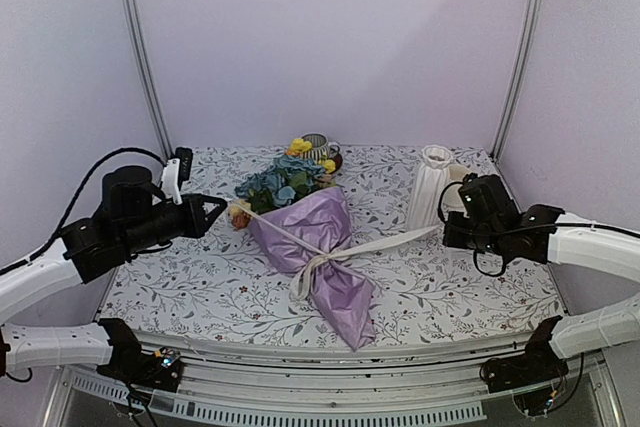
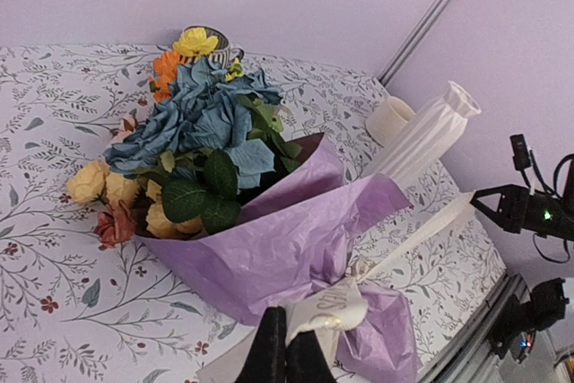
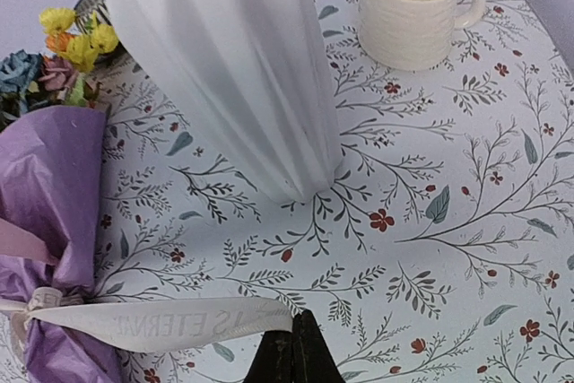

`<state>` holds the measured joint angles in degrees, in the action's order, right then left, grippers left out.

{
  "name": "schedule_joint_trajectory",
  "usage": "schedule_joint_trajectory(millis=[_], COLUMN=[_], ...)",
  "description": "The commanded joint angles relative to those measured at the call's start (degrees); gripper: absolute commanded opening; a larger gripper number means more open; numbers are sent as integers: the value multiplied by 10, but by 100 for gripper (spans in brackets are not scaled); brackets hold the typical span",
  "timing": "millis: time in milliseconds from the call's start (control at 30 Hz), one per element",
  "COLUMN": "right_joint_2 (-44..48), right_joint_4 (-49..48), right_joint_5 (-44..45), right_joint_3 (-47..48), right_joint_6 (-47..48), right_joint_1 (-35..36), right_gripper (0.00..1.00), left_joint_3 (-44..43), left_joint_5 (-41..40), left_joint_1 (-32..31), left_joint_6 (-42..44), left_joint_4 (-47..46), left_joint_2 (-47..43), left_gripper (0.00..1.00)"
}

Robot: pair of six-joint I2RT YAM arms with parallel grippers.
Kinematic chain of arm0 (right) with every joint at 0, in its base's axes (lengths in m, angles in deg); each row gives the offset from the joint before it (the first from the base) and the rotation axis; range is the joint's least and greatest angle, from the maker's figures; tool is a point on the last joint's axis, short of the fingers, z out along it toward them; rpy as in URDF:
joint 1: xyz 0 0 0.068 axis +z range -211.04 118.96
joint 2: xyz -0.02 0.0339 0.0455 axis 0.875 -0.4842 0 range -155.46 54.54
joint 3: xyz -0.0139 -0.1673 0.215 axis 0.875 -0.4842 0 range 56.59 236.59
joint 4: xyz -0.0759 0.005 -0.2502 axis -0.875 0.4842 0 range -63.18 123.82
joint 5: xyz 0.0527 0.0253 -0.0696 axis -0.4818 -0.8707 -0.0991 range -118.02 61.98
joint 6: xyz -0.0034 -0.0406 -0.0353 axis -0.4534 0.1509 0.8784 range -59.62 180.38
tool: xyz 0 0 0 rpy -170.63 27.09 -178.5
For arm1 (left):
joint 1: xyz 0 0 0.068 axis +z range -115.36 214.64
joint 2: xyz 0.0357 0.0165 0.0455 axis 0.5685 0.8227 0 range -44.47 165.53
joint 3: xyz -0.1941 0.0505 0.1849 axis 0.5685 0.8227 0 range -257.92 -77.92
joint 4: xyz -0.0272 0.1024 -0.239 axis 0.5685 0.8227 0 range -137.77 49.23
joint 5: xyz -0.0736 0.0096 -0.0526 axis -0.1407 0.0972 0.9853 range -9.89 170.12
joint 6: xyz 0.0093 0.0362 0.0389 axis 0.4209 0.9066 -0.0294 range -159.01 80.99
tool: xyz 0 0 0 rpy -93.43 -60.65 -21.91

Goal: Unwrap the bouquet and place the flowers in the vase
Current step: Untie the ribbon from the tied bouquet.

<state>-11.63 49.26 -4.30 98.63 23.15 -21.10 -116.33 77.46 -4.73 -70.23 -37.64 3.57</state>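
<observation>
The bouquet (image 1: 318,247) lies on the table in lilac paper (image 2: 287,230), flowers (image 1: 285,179) pointing to the far left. Blue, yellow and orange blooms (image 2: 202,123) spill from the open end. A cream ribbon (image 1: 385,243) is still knotted round the paper's waist (image 2: 354,280). My left gripper (image 1: 224,208) is shut on one ribbon tail (image 2: 336,311) left of the bouquet. My right gripper (image 1: 445,231) is shut on the other tail (image 3: 161,325), drawn taut to the right. The white ribbed vase (image 1: 432,185) stands upright just beyond the right gripper (image 3: 296,352).
A cream mug (image 3: 413,11) sits behind the vase at the back right. A striped grey cup (image 1: 318,143) stands behind the flowers. The floral tablecloth (image 1: 200,277) covers the table, with frame posts (image 1: 140,47) at the back corners.
</observation>
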Motion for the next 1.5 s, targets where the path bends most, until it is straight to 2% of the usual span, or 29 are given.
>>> schedule_joint_trajectory(millis=[0,267,533,800,933,1200,1300,1467], right_joint_2=[46,72,25,-31,-18,71,120,190], right_joint_4=[-6,-62,-89,-81,-86,-84,-80,-42], right_joint_5=[-1,-176,-357,-378,-335,-170,-87,99], right_joint_3=[29,110,244,356,356,293,251,187], right_joint_6=[29,125,158,183,183,183,179,138], right_joint_1=[-5,-5,-2,34,34,34,35,33], right_gripper=[2,2,2,2,3,2,2,3], left_joint_3=[14,23,31,28,28,11,0,-6], left_joint_5=[-38,-30,-12,-3,-7,-46,-62,-90], left_joint_1=[12,18,19,19,19,20,20,21], left_joint_6=[4,-2,-5,-5,-2,17,26,34], left_joint_4=[20,13,-5,-11,-9,23,41,52], left_joint_2=[-32,-20,-3,11,9,-9,-19,-39], left_gripper=[0,0,0,0,0,0,0,0])
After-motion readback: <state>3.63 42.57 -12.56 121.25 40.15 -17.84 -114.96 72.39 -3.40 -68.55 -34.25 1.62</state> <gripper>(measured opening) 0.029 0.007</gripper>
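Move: Both my hands already hold a ribbon end. The knot is about 24 cm to the left of my right hand, level with it in reach and some 9 cm lower. The vase stands about 13 cm ahead of that hand, nearly in line, and the mug some 22 cm ahead and 11 cm to the right. From my left hand the knot is about 3 cm ahead, 14 cm to the right and 19 cm below. The flower heads lie about 24 cm ahead and 5 cm to the right. Keeping the ribbon pinched, I haul my right hand up nearly 30 cm, swinging about 15 cm left towards the bouquet on the rise, then back right most of that at the top; the fingers tip up some 35 degrees to nearly level. My left hand keeps its own end pinched, sinking about 3 cm, then easing partly back up and a little left. ##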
